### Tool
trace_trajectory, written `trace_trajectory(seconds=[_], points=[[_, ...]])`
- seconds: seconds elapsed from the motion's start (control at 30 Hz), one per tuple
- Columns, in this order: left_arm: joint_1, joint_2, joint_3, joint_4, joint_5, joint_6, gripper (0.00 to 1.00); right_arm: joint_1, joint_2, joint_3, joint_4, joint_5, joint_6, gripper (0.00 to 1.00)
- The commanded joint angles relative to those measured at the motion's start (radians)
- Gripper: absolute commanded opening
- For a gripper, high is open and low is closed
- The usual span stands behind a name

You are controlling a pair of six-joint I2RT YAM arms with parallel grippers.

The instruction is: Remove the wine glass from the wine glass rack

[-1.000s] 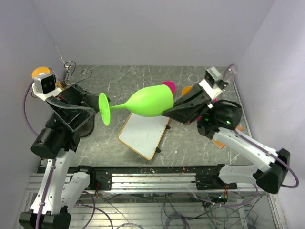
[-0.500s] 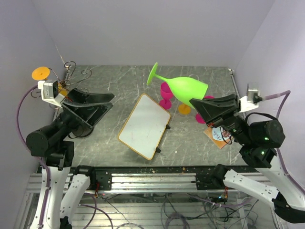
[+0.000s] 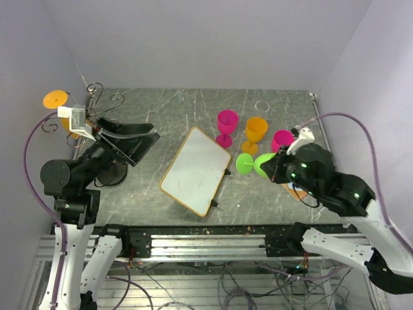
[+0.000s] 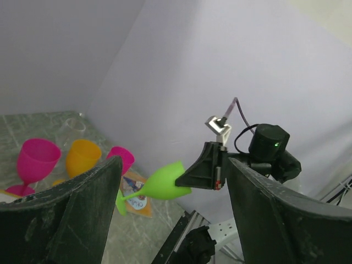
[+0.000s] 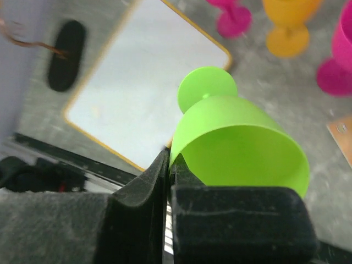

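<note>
The green wine glass point(image 3: 250, 163) lies tilted low over the table at the right, foot pointing left. My right gripper point(image 3: 273, 168) is shut on its rim; in the right wrist view the fingers point(image 5: 137, 203) pinch the wall of the green bowl point(image 5: 242, 143). The wine glass rack point(image 3: 97, 92), with thin curled wires, stands at the far left corner with an orange foot point(image 3: 55, 99) among its arms. My left gripper point(image 3: 132, 139) stands open and empty beside the rack. In its own view the green glass point(image 4: 159, 181) shows far off between the fingers point(image 4: 60, 214).
A white board with an orange frame point(image 3: 195, 169) lies mid-table. A pink glass point(image 3: 227, 123), an orange glass point(image 3: 256, 129) and another pink glass point(image 3: 282, 139) stand upright behind the green one. An orange card point(image 3: 295, 190) lies under the right arm. A clear glass stands near the back wall.
The right arm has swung the green glass from high over the middle to the right and down near the table. The left gripper opened wider and moved lower and slightly to the right.
</note>
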Motion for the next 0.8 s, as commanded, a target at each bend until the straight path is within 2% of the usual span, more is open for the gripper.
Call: trace_trajectory(seconds=[0.0, 0.13, 0.3, 0.57, 0.77], points=[[0.002, -0.010, 0.055, -0.140, -0.010, 0.116, 0.86, 0.002, 0.133, 0.004, -0.244, 0.147, 0.184, 0.00], [0.002, -0.031, 0.102, -0.241, -0.038, 0.202, 0.87, 0.002, 0.258, 0.012, -0.285, 0.169, 0.246, 0.00], [0.002, -0.062, 0.106, -0.287, -0.065, 0.223, 0.87, 0.000, 0.368, 0.023, -0.262, 0.148, 0.233, 0.00], [0.002, -0.068, 0.123, -0.342, -0.072, 0.249, 0.87, -0.001, 0.444, -0.009, -0.187, 0.126, 0.208, 0.00], [0.002, -0.060, 0.162, -0.400, -0.071, 0.266, 0.87, -0.002, 0.495, -0.026, -0.165, 0.174, 0.141, 0.00]])
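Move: The right gripper already holds the green wine glass by its rim, the foot pointing out and to the left. The bare spot for it lies about 8 cm ahead of this hand, straight on and some 31 cm below. Beyond stand the orange glass, about 28 cm ahead and 1 cm right, and the right-hand pink glass, 22 cm ahead and 11 cm right. The whiteboard lies 16 cm ahead, 23 cm left. From the left hand the spot is about 10 cm ahead, 34 cm right, far below. Lower the right gripper about 14 cm, fast at first and then easing, towards the bare table on the near side of the orange glass, drifting a little forward. Keep the fingers shut on the green glass's rim, and on the way tip them down some 25 degrees while rolling the hand's left side down, to bring the glass towards upright. ##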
